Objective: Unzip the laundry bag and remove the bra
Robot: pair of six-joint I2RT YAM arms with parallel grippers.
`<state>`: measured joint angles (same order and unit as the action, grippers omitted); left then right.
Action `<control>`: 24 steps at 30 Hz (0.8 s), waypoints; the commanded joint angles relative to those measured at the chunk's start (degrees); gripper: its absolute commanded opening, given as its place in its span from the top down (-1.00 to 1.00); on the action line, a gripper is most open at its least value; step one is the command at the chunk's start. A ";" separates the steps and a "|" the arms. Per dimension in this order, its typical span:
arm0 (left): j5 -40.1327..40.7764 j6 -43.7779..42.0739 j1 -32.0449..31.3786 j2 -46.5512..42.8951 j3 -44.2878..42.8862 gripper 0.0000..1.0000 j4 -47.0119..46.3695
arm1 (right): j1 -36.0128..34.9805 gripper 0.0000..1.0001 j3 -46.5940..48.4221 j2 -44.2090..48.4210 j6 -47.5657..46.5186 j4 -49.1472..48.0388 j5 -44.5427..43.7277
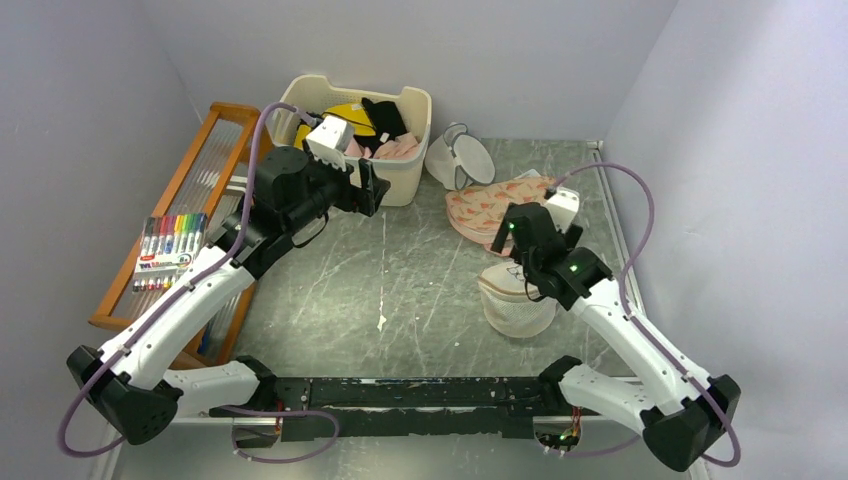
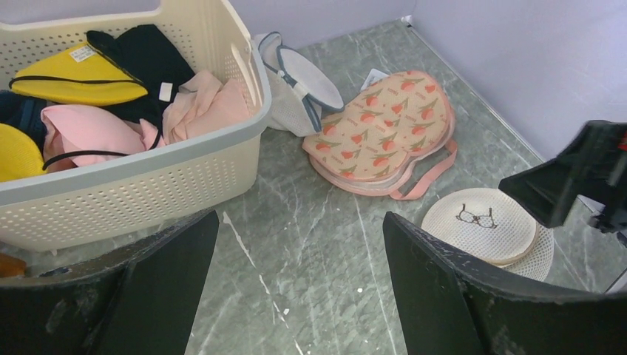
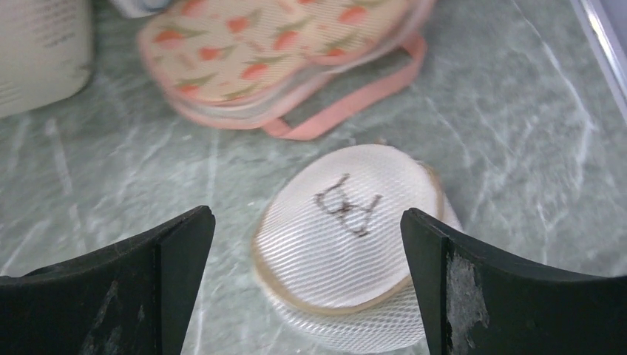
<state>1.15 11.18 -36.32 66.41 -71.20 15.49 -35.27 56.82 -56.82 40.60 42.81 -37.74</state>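
The laundry bag (image 1: 515, 305) is a round white mesh drum with a cream zip rim and a black bra outline on its lid. It stands on the table at the right and looks shut. It also shows in the left wrist view (image 2: 484, 225) and in the right wrist view (image 3: 347, 244). No bra shows outside it. My right gripper (image 1: 518, 262) hovers just above the bag, open and empty, with the lid between its jaws in its own view (image 3: 307, 214). My left gripper (image 1: 372, 190) is open and empty, raised next to the basket, far left of the bag (image 2: 301, 218).
A cream basket (image 1: 400, 180) of clothes stands at the back (image 2: 148, 177). A flat pink pouch with orange shapes (image 1: 490, 210) lies just behind the bag (image 3: 273, 44). A plain mesh bag (image 1: 458, 155) lies at the back. A wooden rack (image 1: 200, 170) and a marker pack (image 1: 170, 250) lie at the left.
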 commanded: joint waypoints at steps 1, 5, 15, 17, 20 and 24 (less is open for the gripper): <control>1.20 -0.22 -0.83 -1.26 -1.48 -0.87 -3.00 | 11.73 -0.99 -4.87 0.98 3.81 2.00 6.02; -1.04 0.12 -1.03 -1.10 -0.84 -0.87 -4.33 | 25.32 -0.99 -7.88 0.84 3.11 2.60 13.92; -9.18 0.37 -1.45 0.62 -0.13 -0.87 -6.67 | 29.73 -1.00 -17.90 0.39 1.94 -3.98 40.54; -9.77 0.33 -1.56 0.89 -0.04 -0.87 -6.88 | 28.53 -1.00 -20.17 -0.40 3.65 -7.80 49.35; -9.86 0.25 -1.65 1.41 0.01 -0.87 -6.95 | 19.96 -1.00 -21.61 0.23 9.51 -13.62 50.98; -10.02 0.25 -1.65 2.40 0.26 -0.87 -6.97 | 6.03 -1.00 -21.79 -1.67 15.97 -25.73 50.49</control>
<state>-6.79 11.20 -37.47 67.90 -71.18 10.90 -18.94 35.09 -57.17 48.88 32.21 5.85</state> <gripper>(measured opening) 0.937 0.996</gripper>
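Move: Beneath the open right hand, some 17 cm down, the white mesh laundry bag lies about 4 cm back and 3 cm to the right. The peach-print bag is about 16 cm ahead of this hand and 3 cm to its right, at much the same depth. A grey-trimmed bag stands roughly 13 cm beyond the peach-print bag and 11 cm farther left. From the left hand, the mesh bag is about 31 cm right, 8 cm back and 31 cm down. Sinking about 13 cm, the right hand first swings some 10 cm right, then sweeps back left about 14 cm while drawing back 5 cm, fingers wide open. Its wrist tips steeper and rolls left side up, some 30 degrees, and the fingers come against the mesh laundry bag, pushing it left. The left hand, open and empty, eases about 3 cm right, turning slightly clockwise. ##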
